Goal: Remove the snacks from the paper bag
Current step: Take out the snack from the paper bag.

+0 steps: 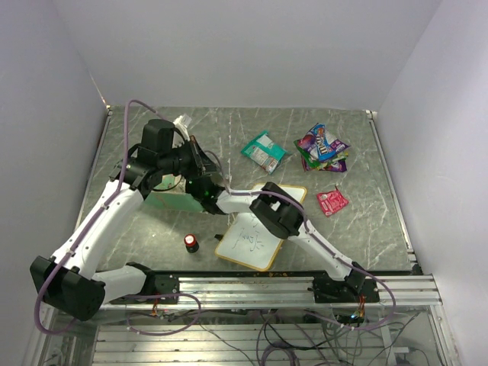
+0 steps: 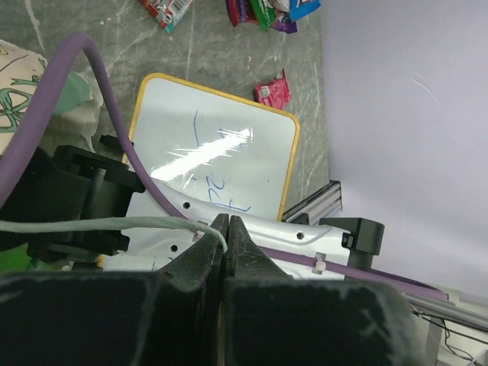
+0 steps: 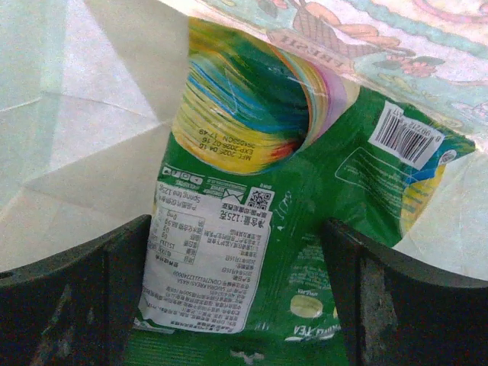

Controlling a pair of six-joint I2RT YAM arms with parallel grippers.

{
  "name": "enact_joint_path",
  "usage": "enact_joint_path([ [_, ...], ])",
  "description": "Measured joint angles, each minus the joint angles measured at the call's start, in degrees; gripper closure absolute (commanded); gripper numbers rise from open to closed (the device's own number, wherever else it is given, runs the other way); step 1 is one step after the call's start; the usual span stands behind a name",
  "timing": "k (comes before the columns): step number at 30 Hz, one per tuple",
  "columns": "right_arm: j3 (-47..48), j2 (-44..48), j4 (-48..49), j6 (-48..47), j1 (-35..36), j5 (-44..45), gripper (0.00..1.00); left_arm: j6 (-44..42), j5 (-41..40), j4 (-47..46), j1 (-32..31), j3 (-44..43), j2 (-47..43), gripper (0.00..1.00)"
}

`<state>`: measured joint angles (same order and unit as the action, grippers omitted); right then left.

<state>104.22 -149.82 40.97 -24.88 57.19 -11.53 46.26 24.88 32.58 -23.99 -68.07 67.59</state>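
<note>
The green paper bag (image 1: 162,200) lies at the left, mostly under both arms. My left gripper (image 1: 200,158) is shut on the bag's thin white string handle (image 2: 114,223), pinched at the fingertips of the left gripper (image 2: 226,223). My right gripper (image 1: 198,189) is inside the bag; in its wrist view the right gripper (image 3: 236,229) is open, its fingers on either side of a green packet with a white label (image 3: 252,252) against the bag's cream inside (image 3: 84,114). On the table lie a green-and-white packet (image 1: 264,151), a multicoloured pile (image 1: 322,147) and a pink-red packet (image 1: 332,201).
A wood-framed whiteboard (image 1: 259,229) lies near the front centre, under my right arm. A small red-capped black cylinder (image 1: 191,242) stands left of it. Walls close in the table on three sides; a metal rail (image 1: 290,286) runs along the near edge.
</note>
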Motion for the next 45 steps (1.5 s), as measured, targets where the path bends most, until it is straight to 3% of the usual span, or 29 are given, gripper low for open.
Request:
enact_joint_path([
  [1, 2.4, -1.1, -1.5, -0.1, 0.0, 0.9, 0.35, 0.0, -0.3, 0.0, 0.0, 0.0, 0.0, 0.93],
  [3, 6.5, -3.0, -4.1, -0.5, 0.1, 2.7, 0.49, -0.3, -1.7, 0.2, 0.0, 0.0, -0.1, 0.93],
  [5, 10.7, -5.1, -6.6, -0.5, 0.2, 4.8, 0.58, -0.4, -2.9, 0.4, 0.0, 0.0, -0.2, 0.93],
  [9, 13.2, -6.5, -8.8, -0.9, 0.1, 7.2, 0.64, -0.2, -6.1, 1.2, 0.0, 0.8, -2.1, 0.93],
  [13, 14.0, -6.5, -10.3, -1.1, -0.4, 7.5, 0.86, 0.8, -8.8, 2.5, 0.3, 1.8, -5.1, 0.93],
  [17, 13.5, -6.2, -10.5, -1.2, -1.0, 7.0, 0.98, 1.6, -9.9, 3.7, 1.6, 1.8, -6.6, 0.93],
  [34, -22.8, 20.6, -12.0, 3.0, -3.1, 4.0, 1.00, 2.2, -13.5, 6.3, 5.2, -4.4, -5.7, 0.93],
  [39, -28.1, 28.2, -16.9, 3.0, -3.1, 3.3, 1.00, 2.1, -13.5, 6.8, 6.2, -5.7, -4.9, 0.93],
  [45, -31.4, 36.8, -25.3, 1.9, -3.1, 2.9, 1.00, -0.9, -14.9, 9.1, 6.6, -17.6, -0.5, 0.93],
])
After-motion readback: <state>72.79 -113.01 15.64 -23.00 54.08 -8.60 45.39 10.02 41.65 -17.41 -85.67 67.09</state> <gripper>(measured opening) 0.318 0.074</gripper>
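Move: Inside the paper bag, the right hand's open fingers straddle the green snack pack, its middle about 4 cm farther forward and 4 cm left. From that hand, the red-capped jar stands some 20 cm back and 8 cm right, and the whiteboard lies about 16 cm back and 32 cm right. The left hand holds the bag's cord handle; from it the green snack pack is roughly 14 cm ahead, 20 cm left and 23 cm below. Reaching about 4 cm forward and slightly down, the right hand closes its fingers on the green snack pack and pinches it, then draws back some 15 cm to the right, about 9 cm back and 6 cm up, rolling its left side down. The left hand keeps the handle pinched, going about 7 cm left, then rising 9 cm, mostly late, and turning some 20 degrees counter-clockwise. ##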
